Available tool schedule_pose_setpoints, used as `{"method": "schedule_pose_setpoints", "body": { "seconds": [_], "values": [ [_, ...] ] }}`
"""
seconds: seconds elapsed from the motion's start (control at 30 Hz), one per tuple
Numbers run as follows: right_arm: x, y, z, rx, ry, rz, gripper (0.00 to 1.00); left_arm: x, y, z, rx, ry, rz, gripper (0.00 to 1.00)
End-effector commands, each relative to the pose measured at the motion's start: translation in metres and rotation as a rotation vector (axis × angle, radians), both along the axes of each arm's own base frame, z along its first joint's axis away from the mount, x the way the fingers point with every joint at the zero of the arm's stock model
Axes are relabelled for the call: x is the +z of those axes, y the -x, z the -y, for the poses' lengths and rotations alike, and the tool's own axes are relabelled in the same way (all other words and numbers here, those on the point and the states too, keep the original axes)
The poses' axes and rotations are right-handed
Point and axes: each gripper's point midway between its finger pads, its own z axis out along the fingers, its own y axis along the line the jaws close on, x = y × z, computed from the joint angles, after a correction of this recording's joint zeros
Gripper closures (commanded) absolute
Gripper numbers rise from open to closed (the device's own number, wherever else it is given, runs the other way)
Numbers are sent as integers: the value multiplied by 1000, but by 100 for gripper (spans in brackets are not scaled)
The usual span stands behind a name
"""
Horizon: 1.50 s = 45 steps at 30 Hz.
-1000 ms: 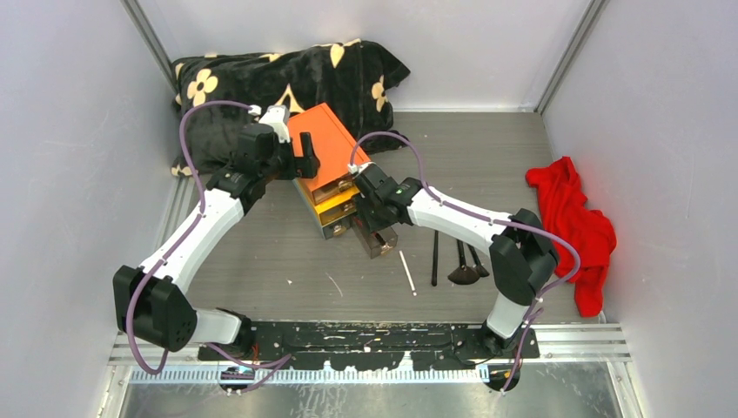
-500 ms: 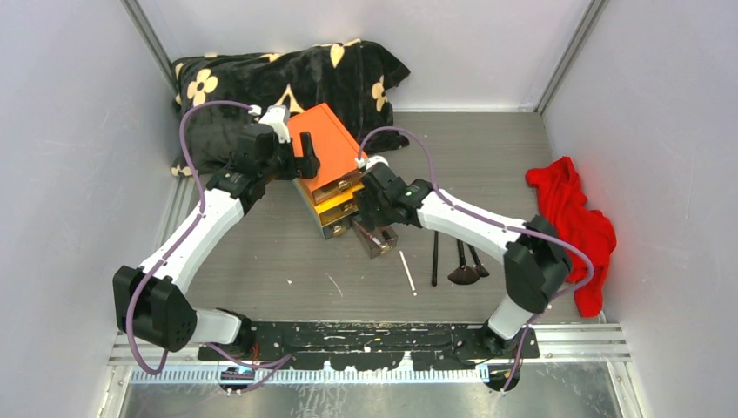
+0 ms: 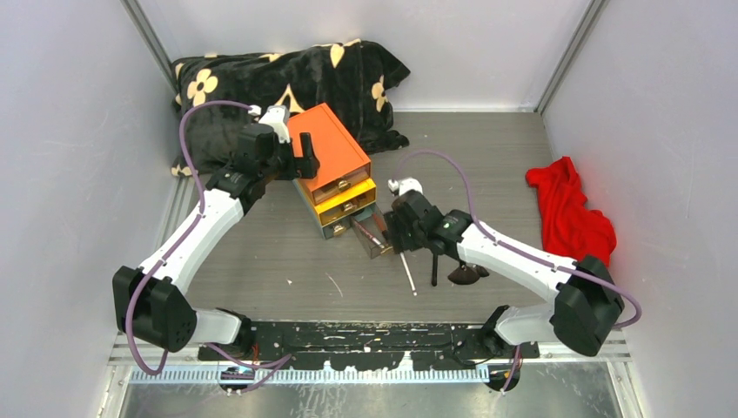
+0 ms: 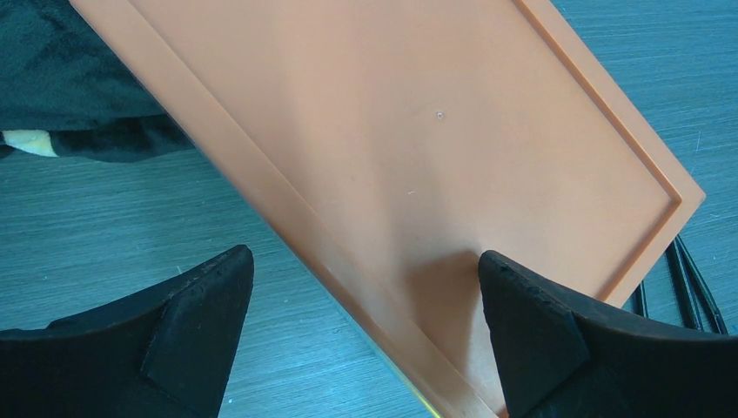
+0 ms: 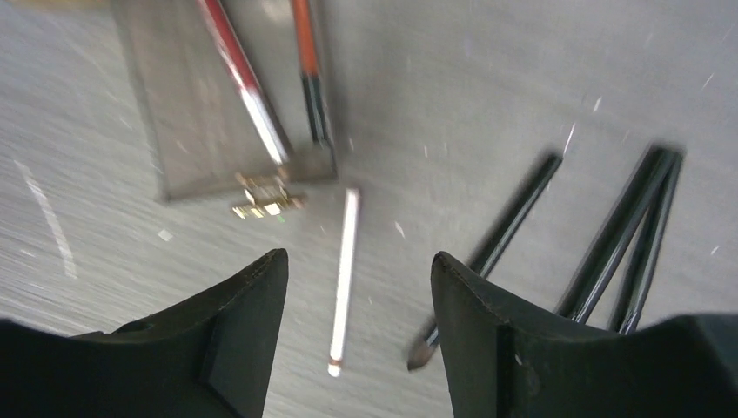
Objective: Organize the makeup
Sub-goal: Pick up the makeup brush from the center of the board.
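The makeup lies in two spots. A red tube (image 5: 239,74) and an orange-and-black pencil (image 5: 309,70) rest in the pulled-out clear drawer (image 5: 191,113). On the table by it lie a thin white stick (image 5: 342,279) and slim black brushes (image 5: 513,226) (image 5: 622,231). My right gripper (image 5: 357,261) hangs open and empty just above the white stick, the drawer's front ahead of it. From above, the right gripper (image 3: 394,233) is beside the drawer (image 3: 379,246), with the brushes (image 3: 433,261) to its right. My left gripper (image 4: 363,259) is open, astride the orange lid's left edge.
The orange-topped box (image 3: 329,148) with stacked drawers stands mid-table. A black flowered blanket (image 3: 287,78) lies behind it against the back wall. A red cloth (image 3: 570,213) sits at the right wall. Grey walls close in on three sides.
My right gripper has drawn back from the open drawer toward the near right, and its jaws stand wider. The right elbow has swung right. The left arm has not moved.
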Motion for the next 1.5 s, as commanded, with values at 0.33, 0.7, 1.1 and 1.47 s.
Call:
{"method": "schedule_pose_setpoints", "body": {
  "seconds": [0.33, 0.7, 1.1, 1.47],
  "values": [
    [-57, 38, 11, -18, -60, -129, 40, 7, 4, -11, 18, -44, -8, 0],
    [-96, 52, 7, -21, -66, -207, 63, 4, 4, -12, 18, -52, -14, 0],
    [-121, 58, 7, -15, -38, -256, 76, 4, 4, -13, 18, -59, -16, 0],
    [-97, 54, 19, -54, -4, -216, 99, 3, 4, -14, 20, -61, -15, 0]
  ]
}}
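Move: Below the open right hand, some 11 cm down, lies the thin white makeup brush, its middle about 6 cm back and 1 cm to the right. The open drawer's middle is about 4 cm ahead of that hand and 7 cm left, the black brush about 2 cm back and 7 cm right, and the fan brush 3 cm back and 13 cm right, all roughly 10 cm below. From the left hand the white brush is about 20 cm back, 22 cm right and 21 cm down. Sinking about 11 cm and drawing back some 5 cm, the right hand comes down onto the white brush beside the drawer front, first in a quick drop, then more slowly as the fingers tip some 15 degrees more steeply down. The fingers narrow on the way and, once down, shut around the brush's shaft near its middle and pinch it. ##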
